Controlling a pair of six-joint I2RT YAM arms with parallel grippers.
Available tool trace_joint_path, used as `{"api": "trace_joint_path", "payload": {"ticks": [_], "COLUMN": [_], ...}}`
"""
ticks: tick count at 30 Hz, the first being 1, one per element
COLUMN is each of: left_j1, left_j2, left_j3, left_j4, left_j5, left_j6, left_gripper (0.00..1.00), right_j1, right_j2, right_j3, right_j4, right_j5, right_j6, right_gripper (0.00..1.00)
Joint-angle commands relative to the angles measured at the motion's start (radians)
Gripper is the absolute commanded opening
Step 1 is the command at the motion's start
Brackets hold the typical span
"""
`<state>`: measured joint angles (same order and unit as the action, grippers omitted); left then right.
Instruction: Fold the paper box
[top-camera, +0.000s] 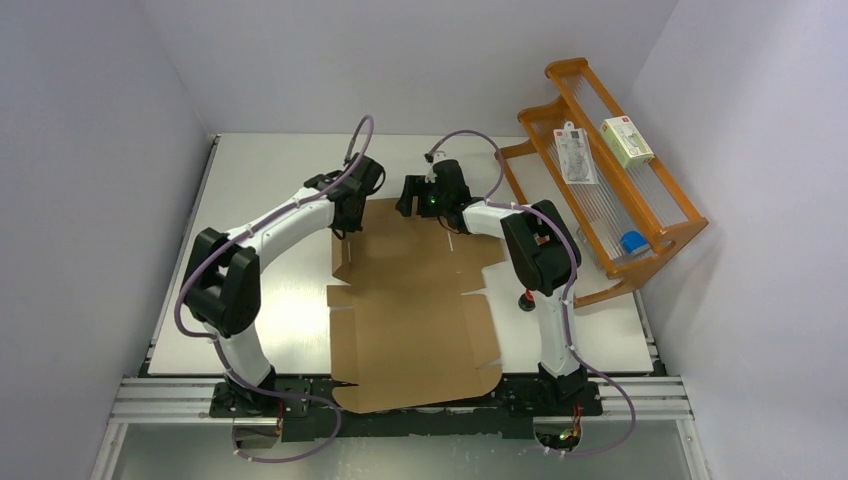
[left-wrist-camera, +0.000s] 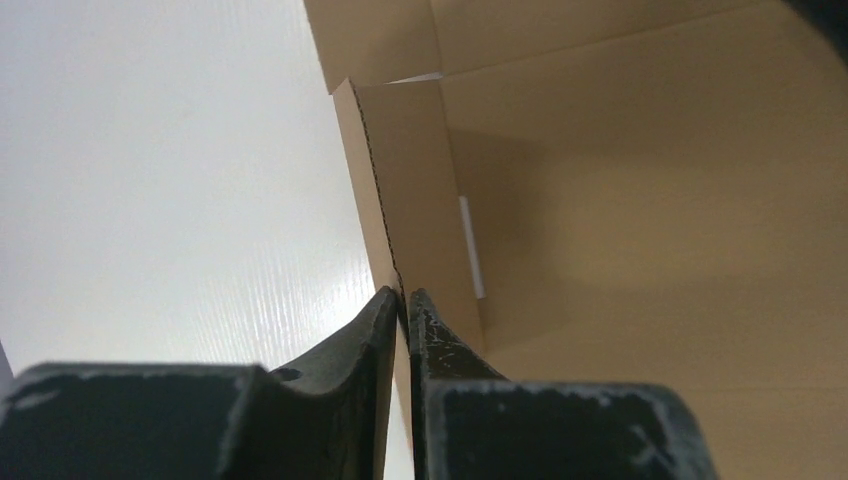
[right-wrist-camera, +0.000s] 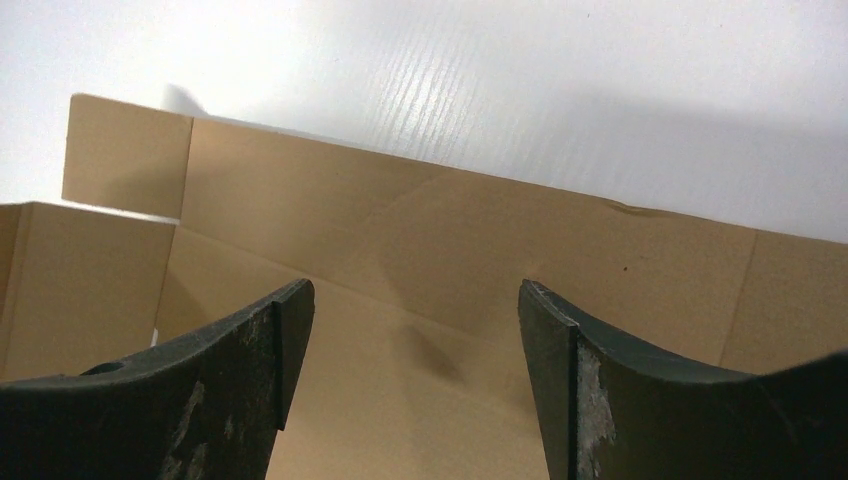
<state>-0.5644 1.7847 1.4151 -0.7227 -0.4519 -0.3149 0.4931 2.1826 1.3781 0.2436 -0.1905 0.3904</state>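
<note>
The paper box (top-camera: 415, 300) is a brown cardboard sheet lying mostly flat in the middle of the table, its near edge over the arm bases. At the sheet's far-left corner my left gripper (top-camera: 345, 228) pinches a raised side flap. In the left wrist view the flap (left-wrist-camera: 400, 180) stands on edge, and its edge runs in between the nearly closed fingers of the left gripper (left-wrist-camera: 404, 295). My right gripper (top-camera: 410, 198) hovers over the far edge of the sheet. It stands open (right-wrist-camera: 415, 300) above the far panel (right-wrist-camera: 450, 230) with nothing between its fingers.
A wooden rack (top-camera: 600, 190) stands at the right, holding a white-and-green carton (top-camera: 627, 140), a clear packet (top-camera: 575, 155) and a small blue item (top-camera: 632, 242). A small dark knob (top-camera: 527, 298) sits by the right arm. White table (top-camera: 270, 180) lies left of the sheet.
</note>
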Motion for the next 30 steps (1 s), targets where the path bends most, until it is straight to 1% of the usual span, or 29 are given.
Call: {"api": "trace_joint_path", "payload": {"ticks": [1, 7, 11, 14, 16, 18, 22, 30], "left_j1": [0.038, 0.149, 0.203, 0.208, 0.209, 0.209, 0.209, 0.209], "left_j2": [-0.074, -0.156, -0.219, -0.281, -0.32, -0.367, -0.471, -0.62], "left_j3": [-0.075, -0.15, -0.171, -0.2, -0.226, -0.264, -0.379, -0.614], "left_j4": [0.038, 0.098, 0.096, 0.079, 0.051, 0.036, 0.047, 0.132], "left_j5": [0.016, 0.143, 0.22, 0.242, 0.249, 0.279, 0.381, 0.503], "left_j6": [-0.009, -0.016, -0.023, -0.027, -0.033, -0.043, -0.096, -0.226], "left_gripper": [0.15, 0.24, 0.41, 0.55, 0.61, 0.65, 0.69, 0.7], "right_j1": [0.007, 0.005, 0.003, 0.003, 0.004, 0.005, 0.011, 0.04], "right_j2": [0.017, 0.01, 0.004, -0.01, -0.034, -0.063, -0.153, -0.3], "right_j3": [-0.045, -0.044, -0.032, -0.015, -0.015, -0.014, -0.058, -0.234], "right_j4": [-0.115, -0.109, -0.106, -0.116, -0.115, -0.131, -0.135, -0.113], "right_j5": [0.026, 0.043, 0.041, 0.027, -0.001, -0.024, -0.057, -0.121], "right_j6": [0.021, 0.039, 0.05, 0.039, 0.024, 0.009, 0.0, 0.028], "right_gripper": [0.79, 0.79, 0.79, 0.8, 0.81, 0.82, 0.83, 0.83]}}
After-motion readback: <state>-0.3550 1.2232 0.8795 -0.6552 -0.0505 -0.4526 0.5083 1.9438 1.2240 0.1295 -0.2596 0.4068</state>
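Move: The left hand has the raised left side flap of the paper box in its nearly shut fingers; the flap's middle is straight below, about 4 cm down. The far corner tab lies some 9 cm ahead and 2 cm left, the small tab about 13 cm back and 2 cm left, and the near side flap roughly 24 cm back and 2 cm left, all about 9 cm below. From the right hand the raised flap is some 14 cm left and 9 cm back, about 2 cm higher. The left hand lets go of the flap, swinging some 6 cm to the left as its fingers spread wide, then rises about 4 cm and draws back around 11 cm while sinking again, rolling its left side down some 25 degrees and ending open above the area of the small tab. The right hand, open over the far part of the sheet, stays there for the first half, then lifts about 4 cm and pulls back about 6 cm over the box with its fingers still open. ##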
